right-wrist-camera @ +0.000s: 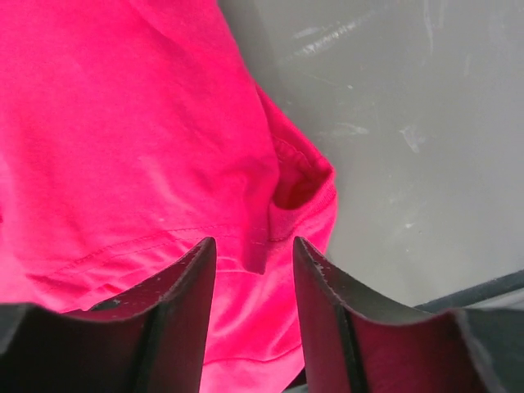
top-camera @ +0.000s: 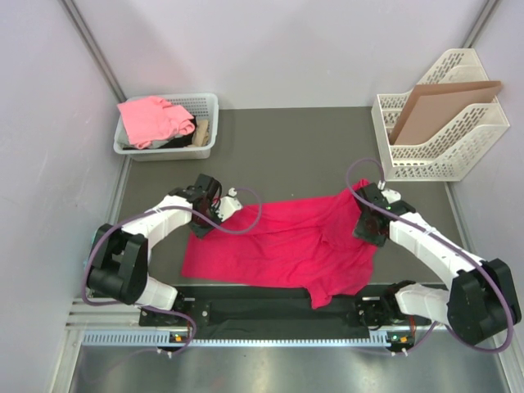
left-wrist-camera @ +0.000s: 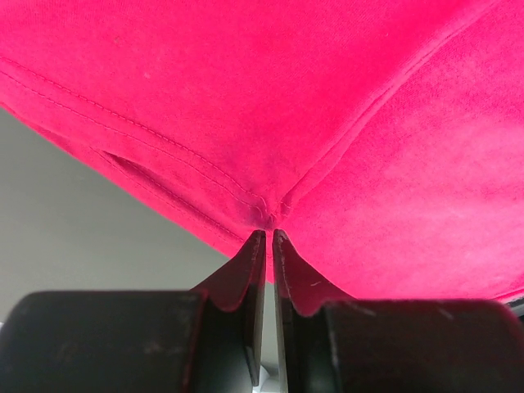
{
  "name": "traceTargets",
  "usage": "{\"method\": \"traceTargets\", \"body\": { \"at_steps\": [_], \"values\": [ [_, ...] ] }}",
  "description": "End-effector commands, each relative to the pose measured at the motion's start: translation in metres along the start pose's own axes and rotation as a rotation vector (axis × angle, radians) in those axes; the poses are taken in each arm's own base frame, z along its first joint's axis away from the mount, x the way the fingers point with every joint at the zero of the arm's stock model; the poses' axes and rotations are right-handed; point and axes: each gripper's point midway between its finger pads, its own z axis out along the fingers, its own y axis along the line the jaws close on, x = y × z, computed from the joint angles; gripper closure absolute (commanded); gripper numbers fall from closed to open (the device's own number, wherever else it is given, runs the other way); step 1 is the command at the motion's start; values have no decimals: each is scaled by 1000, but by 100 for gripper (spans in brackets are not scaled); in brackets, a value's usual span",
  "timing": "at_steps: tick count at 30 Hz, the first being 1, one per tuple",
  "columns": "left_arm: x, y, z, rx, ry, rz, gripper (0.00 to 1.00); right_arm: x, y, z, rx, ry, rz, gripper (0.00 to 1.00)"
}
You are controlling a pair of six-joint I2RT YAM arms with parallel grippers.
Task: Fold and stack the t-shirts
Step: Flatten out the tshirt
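Note:
The crimson-red t-shirt [top-camera: 286, 246] lies spread and rumpled on the dark table, one part reaching toward the near edge. My left gripper [top-camera: 214, 214] is at its upper left edge. In the left wrist view its jaws [left-wrist-camera: 269, 233] stand almost together, and the cloth [left-wrist-camera: 246, 98] puckers at a seam right at the tips. My right gripper [top-camera: 368, 225] hangs over the shirt's right edge. It is open [right-wrist-camera: 254, 243], its fingers astride a folded hem of the shirt [right-wrist-camera: 123, 147]. The salmon-pink t-shirt [top-camera: 151, 119] lies bunched in the basket.
A white basket [top-camera: 209, 102] at the back left holds the pink shirt and some dark items. At the back right a white file rack [top-camera: 446, 155] holds a brown cardboard sheet [top-camera: 442, 106]. A black rail [top-camera: 270, 311] runs along the near edge between the arm bases.

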Motion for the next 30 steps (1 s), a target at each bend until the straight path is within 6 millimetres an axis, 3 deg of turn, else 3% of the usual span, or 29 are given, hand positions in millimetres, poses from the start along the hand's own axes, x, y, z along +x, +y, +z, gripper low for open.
{"method": "traceTargets", "body": {
  "at_steps": [1,10,15,19,25,30],
  "values": [
    [-5,6,-5,-26,-34,0,87,-12,13,-8,-42,-29,-1,61],
    [-1,7,-3,-43,-28,4,87,-9,15,-2,-47,-17,-3,63],
    [0,6,-1,-42,-27,5,87,-9,18,-1,-50,-13,-7,75],
    [0,6,1,-47,-33,-8,67,-11,18,0,-47,-15,-7,88],
    [-5,7,-3,-49,-56,-14,58,-13,18,-3,-50,-22,-6,100],
    [-5,5,1,-37,-52,-20,58,-14,18,-3,-50,-29,-7,100]
  ]
}}
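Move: Just under the right fingertips, about 1 cm down, lies the free edge of a fold in the t-shirt. The ribbed sleeve opening is some 4 cm right and 2 cm ahead of that hand, and the shirt's far right corner about 15 cm straight ahead. The left hand hovers over a hem corner about 1 cm to its right and 2 cm below; the shirt's near left corner is about 13 cm back and 4 cm left. Closing on the fold, the right hand brings its nearly half-open fingers fully together and pinches the cloth, settling only about 0.5 cm down and to the left. Meanwhile the left hand drifts some 0.5 cm back, left and down over the hem corner, then spreads its barely parted fingers to a bit under half open as it eases slightly up again. ##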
